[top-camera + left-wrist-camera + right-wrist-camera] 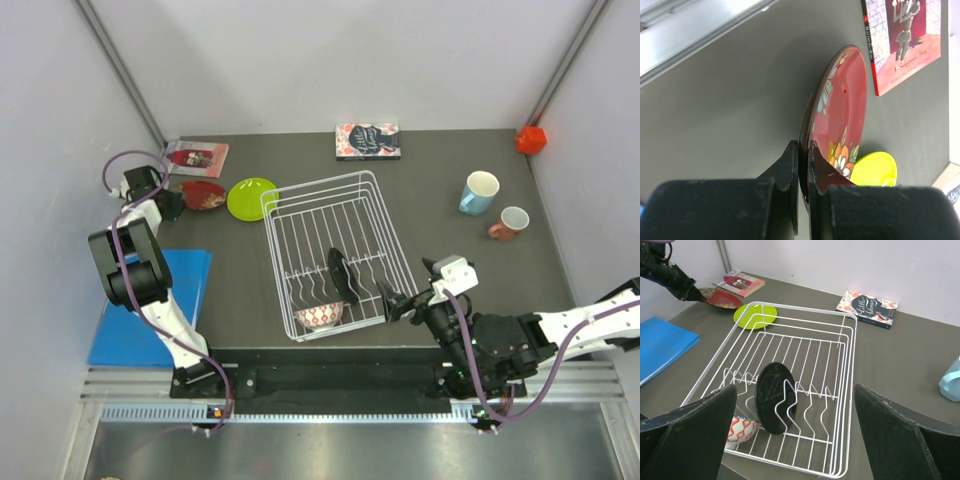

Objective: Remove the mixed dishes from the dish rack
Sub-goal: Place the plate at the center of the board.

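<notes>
The white wire dish rack [330,225] [850,365] stands mid-table. A black plate [341,275] [775,397] stands upright in its slots, and a small patterned bowl [319,316] [742,430] sits in its near-left corner. My left gripper [180,200] [803,145] is shut on the rim of the red floral plate [203,194] [840,110] at the far left, low over the table. The lime-green plate [251,197] [875,170] lies flat beside it. My right gripper [395,300] [795,387] is open and empty at the rack's near-right corner. A light-blue mug [479,192] and a pink mug [511,222] stand on the right.
One book [196,158] lies just behind the red plate and another [368,141] at the far middle. A blue folder [150,305] lies at the near left by the left arm. A red cube [531,139] sits in the far right corner. Walls enclose the table.
</notes>
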Tool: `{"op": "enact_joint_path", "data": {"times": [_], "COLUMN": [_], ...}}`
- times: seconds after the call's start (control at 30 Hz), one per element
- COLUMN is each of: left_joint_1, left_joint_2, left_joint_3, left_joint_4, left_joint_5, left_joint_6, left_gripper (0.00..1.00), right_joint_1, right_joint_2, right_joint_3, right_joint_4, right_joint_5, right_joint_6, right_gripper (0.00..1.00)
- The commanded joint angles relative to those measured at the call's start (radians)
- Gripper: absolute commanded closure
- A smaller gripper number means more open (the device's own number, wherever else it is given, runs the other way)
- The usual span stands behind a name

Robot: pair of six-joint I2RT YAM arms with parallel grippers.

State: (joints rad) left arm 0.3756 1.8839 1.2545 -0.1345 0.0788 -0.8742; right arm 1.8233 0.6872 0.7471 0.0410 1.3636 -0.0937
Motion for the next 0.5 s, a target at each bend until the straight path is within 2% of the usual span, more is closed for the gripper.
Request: {"op": "enact_joint_path", "data": {"times": [0.0,0.07,0.13,0.17,0.27,0.3,0.37,0.47], "left_joint_1": [0.003,0.011,0.017,0.023,0.034,0.034,0.040,0.043], "left_joint_2": [0.017,0.018,0.020,0.018,0.003,-0.005,-0.020,-0.034], "left_joint_3": [0.031,0.034,0.036,0.037,0.017,0.010,-0.009,-0.012], "left_joint_4": [0.030,0.004,-0.013,-0.036,-0.053,-0.053,-0.060,-0.082], "left_joint_5": [0.039,0.030,0.032,0.033,0.033,0.029,0.027,0.019], "left_joint_6": [0.015,0.021,0.032,0.037,0.049,0.050,0.050,0.047], "left_gripper": [1.00,1.00,0.94,0.82,0.56,0.52,0.45,0.42], "right_joint_1": [-0.001,0.001,-0.001,-0.001,-0.001,-0.001,-0.001,-0.001], "right_joint_2": [-0.003,-0.003,0.005,0.008,0.020,0.021,0.029,0.029], "right_joint_3": [-0.003,-0.003,-0.005,-0.003,-0.005,-0.005,-0.003,-0.002], "right_joint_4": [0.031,0.028,0.030,0.027,0.025,0.025,0.025,0.017], "right_joint_5": [-0.003,-0.004,-0.006,-0.008,-0.011,-0.012,-0.017,-0.018], "right_joint_6": [0.009,0.009,0.008,0.006,0.003,0.003,0.005,0.012], "right_gripper": [0.00,0.00,0.00,0.00,0.00,0.00,0.00,0.00]}}
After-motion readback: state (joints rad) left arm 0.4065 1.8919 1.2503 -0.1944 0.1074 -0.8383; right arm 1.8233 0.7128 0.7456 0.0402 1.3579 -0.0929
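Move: The left hand still pinches the near-left rim of the tilted red plate; the plate's middle lies about 6 cm to its right, 2 cm ahead and 2 cm below. The green plate lies some 19 cm to the right and 1 cm ahead, the red-covered book about 12 cm ahead and 4 cm right, both roughly 4 cm lower. From the right hand the red plate is roughly 38 cm ahead, 54 cm left and 27 cm down. The left fingers open about halfway, releasing the red plate's rim as the hand eases back and down some 2 cm. ##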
